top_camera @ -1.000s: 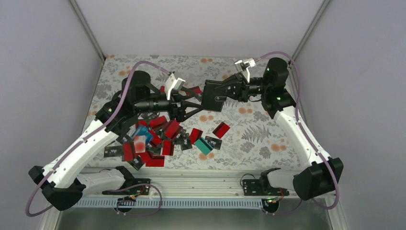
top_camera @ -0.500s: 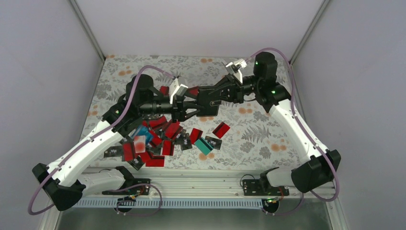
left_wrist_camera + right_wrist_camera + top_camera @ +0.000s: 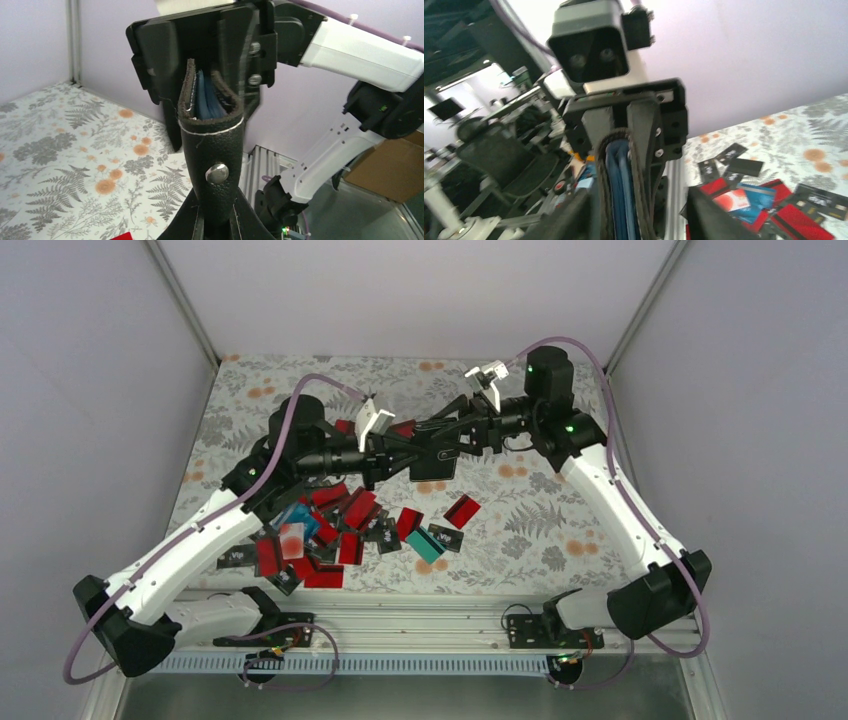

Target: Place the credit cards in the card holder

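The black card holder (image 3: 436, 454) hangs in the air above the middle back of the floral table, between my two grippers. My left gripper (image 3: 405, 458) is shut on its near end; in the left wrist view the card holder (image 3: 212, 145) stands pinched between the fingers of that gripper (image 3: 216, 222), with blue lining in its open mouth. My right gripper (image 3: 452, 438) straddles the far end; in the right wrist view the card holder (image 3: 621, 185) sits inside that gripper (image 3: 636, 217) with a gap at one finger. Credit cards (image 3: 320, 530) lie heaped below.
A red card (image 3: 461, 510) and a teal card (image 3: 424, 544) lie apart from the heap, right of it. Grey enclosure walls close in the table (image 3: 540, 530) on three sides. A metal rail (image 3: 420, 615) runs along the front edge by the arm bases.
My left gripper has reached right and closed on the card holder. The right arm brought the holder leftward and its jaws have loosened from it.
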Controlling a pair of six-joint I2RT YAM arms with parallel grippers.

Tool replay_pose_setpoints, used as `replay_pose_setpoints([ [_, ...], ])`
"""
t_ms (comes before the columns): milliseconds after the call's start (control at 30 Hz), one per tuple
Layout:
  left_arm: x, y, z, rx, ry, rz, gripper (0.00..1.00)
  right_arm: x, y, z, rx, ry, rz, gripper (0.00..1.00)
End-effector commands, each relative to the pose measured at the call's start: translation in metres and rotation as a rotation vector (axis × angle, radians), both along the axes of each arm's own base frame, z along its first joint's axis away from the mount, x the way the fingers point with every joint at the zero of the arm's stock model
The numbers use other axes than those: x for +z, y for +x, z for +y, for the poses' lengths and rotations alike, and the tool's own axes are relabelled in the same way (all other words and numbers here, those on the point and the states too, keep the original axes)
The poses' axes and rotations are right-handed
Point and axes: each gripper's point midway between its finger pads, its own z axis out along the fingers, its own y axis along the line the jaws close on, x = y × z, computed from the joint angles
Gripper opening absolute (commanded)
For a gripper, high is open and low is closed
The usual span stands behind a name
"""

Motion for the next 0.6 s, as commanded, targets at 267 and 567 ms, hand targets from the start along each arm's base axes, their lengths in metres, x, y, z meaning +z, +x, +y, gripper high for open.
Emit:
replay_pose_setpoints([
  [267,-0.036,0.058,0.021,0.368,0.122,0.094,0.02,-0.040,0.072,-0.018,-0.592,-0.231,0.045,0.85],
  [567,-0.074,0.085,0.027,0.526,0.179,0.234,0.02,-0.079,0.073,-0.040,-0.770,-0.287,0.190,0.79],
])
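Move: The card holder is already pinched by the left fingers, its middle about 4 cm to the right of that hand and level with it. The right fingers are only just starting to open around its other side, with its middle some 2 cm to their left. On the table roughly 38 cm below, a loose red card lies about 10 cm ahead of the left hand and 13 cm to its right, the teal card about 2 cm ahead and 5 cm right. The right fingers spread wide and come free of the card holder while the left keeps its pinch. Both hands swing forward and down, roughly 6 cm each way, the left turning about 25 degrees counter-clockwise with the holder. The right turns clockwise some 40 degrees and drifts right late on, away from the holder. ##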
